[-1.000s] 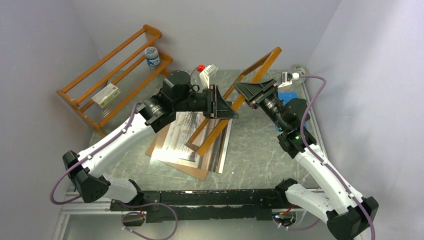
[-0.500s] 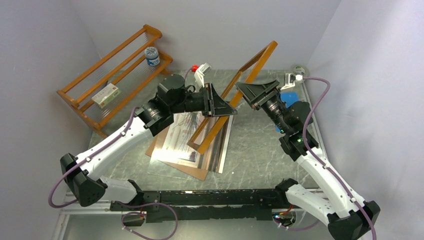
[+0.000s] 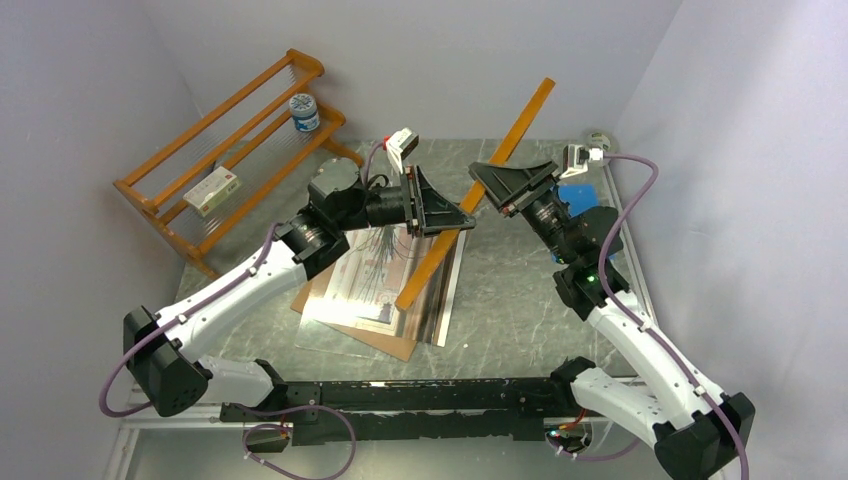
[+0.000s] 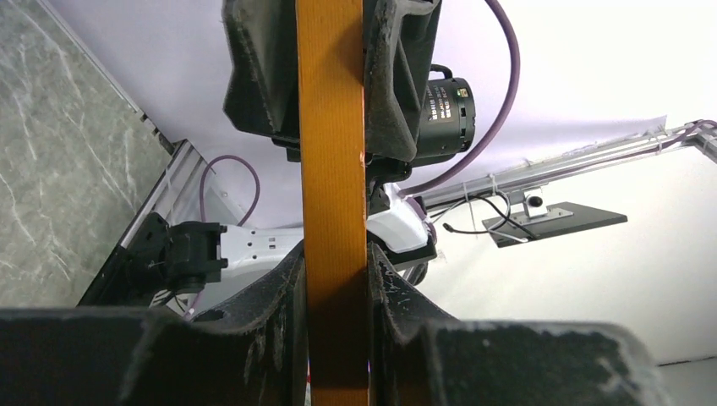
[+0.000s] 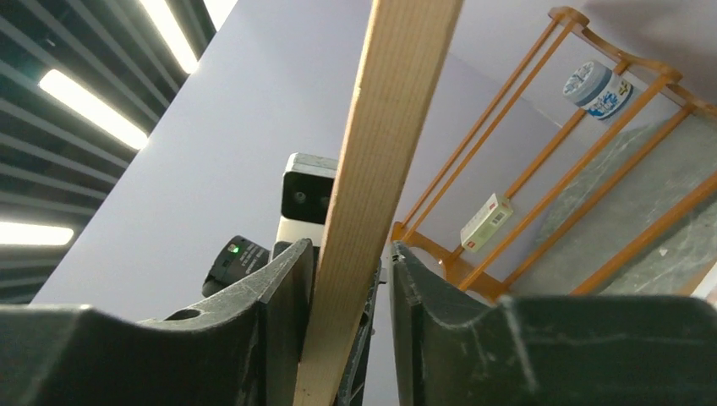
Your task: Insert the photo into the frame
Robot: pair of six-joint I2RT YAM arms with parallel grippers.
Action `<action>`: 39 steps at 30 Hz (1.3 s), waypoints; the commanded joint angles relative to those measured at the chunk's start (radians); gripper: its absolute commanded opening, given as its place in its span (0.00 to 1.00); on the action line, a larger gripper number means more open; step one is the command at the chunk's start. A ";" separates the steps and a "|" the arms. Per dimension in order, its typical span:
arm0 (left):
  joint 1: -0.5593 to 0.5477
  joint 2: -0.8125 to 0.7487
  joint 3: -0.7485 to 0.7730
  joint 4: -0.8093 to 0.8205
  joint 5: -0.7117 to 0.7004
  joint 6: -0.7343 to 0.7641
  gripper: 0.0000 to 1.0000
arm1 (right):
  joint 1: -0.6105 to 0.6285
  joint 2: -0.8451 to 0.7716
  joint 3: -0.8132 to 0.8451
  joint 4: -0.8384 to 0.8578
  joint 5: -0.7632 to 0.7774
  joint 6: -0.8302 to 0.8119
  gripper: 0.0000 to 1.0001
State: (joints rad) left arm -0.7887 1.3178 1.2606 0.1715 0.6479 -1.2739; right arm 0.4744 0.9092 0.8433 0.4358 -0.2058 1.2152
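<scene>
The frame point(image 3: 425, 268) is lifted above the table and shows edge-on as one thin light-brown bar slanting from the back wall down toward the photo. My left gripper point(image 3: 455, 218) is shut on its edge, and in the left wrist view the bar point(image 4: 331, 169) is pinched tight between both pads. My right gripper point(image 3: 487, 180) straddles the same bar higher up. The right wrist view shows the bar point(image 5: 380, 127) leaning on one finger, with a gap to the other. The photo point(image 3: 365, 280) lies flat below on the brown backing board point(image 3: 400, 345).
An orange wooden rack point(image 3: 230, 150) stands at the back left, holding a small jar point(image 3: 303, 112) and a white box point(image 3: 213, 190). A blue sheet point(image 3: 578, 192) lies at the back right beside the right arm. The side walls are close on both sides.
The frame has swung from a tilted open rectangle to upright and edge-on. Both grippers have risen slightly with it.
</scene>
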 commanded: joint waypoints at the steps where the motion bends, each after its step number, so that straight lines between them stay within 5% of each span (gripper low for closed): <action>1: 0.002 -0.039 0.012 0.176 0.022 -0.011 0.03 | -0.004 -0.007 -0.009 0.070 -0.020 0.024 0.36; 5: 0.002 -0.046 0.004 0.164 0.013 0.003 0.04 | -0.004 -0.029 -0.016 0.068 -0.001 0.017 0.20; 6: 0.002 -0.046 0.004 0.154 0.012 0.012 0.11 | -0.005 -0.032 -0.006 0.052 -0.001 0.007 0.16; 10: 0.002 -0.068 0.019 -0.016 -0.046 0.133 0.74 | -0.005 -0.022 0.094 -0.120 -0.010 -0.074 0.06; 13: 0.003 -0.094 0.050 -0.242 -0.155 0.279 0.93 | -0.007 0.002 0.199 -0.306 -0.017 -0.163 0.03; 18: 0.003 -0.135 0.093 -0.567 -0.399 0.467 0.94 | -0.013 0.091 0.406 -0.698 -0.018 -0.326 0.00; 25: 0.003 -0.181 0.062 -0.720 -0.605 0.545 0.94 | -0.013 0.254 0.594 -1.124 0.141 -0.531 0.00; 39: 0.006 -0.175 -0.070 -0.724 -0.673 0.528 0.94 | -0.029 0.616 0.662 -1.193 0.402 -0.764 0.00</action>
State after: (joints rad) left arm -0.7864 1.1374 1.2011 -0.5617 -0.0013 -0.7525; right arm 0.4545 1.4712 1.4532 -0.7864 0.0917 0.5491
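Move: The frame hangs nearly upright from its top rail, which the left fingers still pinch and which also runs between the right hand's slack fingers. The frame's middle is about 2 cm back, 2 cm left and 13 cm below the right hand, and some 6 cm ahead, 1 cm left and 12 cm below the left. From the right hand, the photo lies about 15 cm left and 1 cm ahead, the blue board 26 cm right and 10 cm ahead, both some 43 cm down. The frame's rail passes to the right hand, whose fingers close and pinch it before the left fingers open wide and let go. The right hand then swings the frame down about 20 cm and somewhat forward, rolling some 75 degrees until its fingers point downward. The left hand sinks and backs off leftward over the photo, its fingers tipping down. ##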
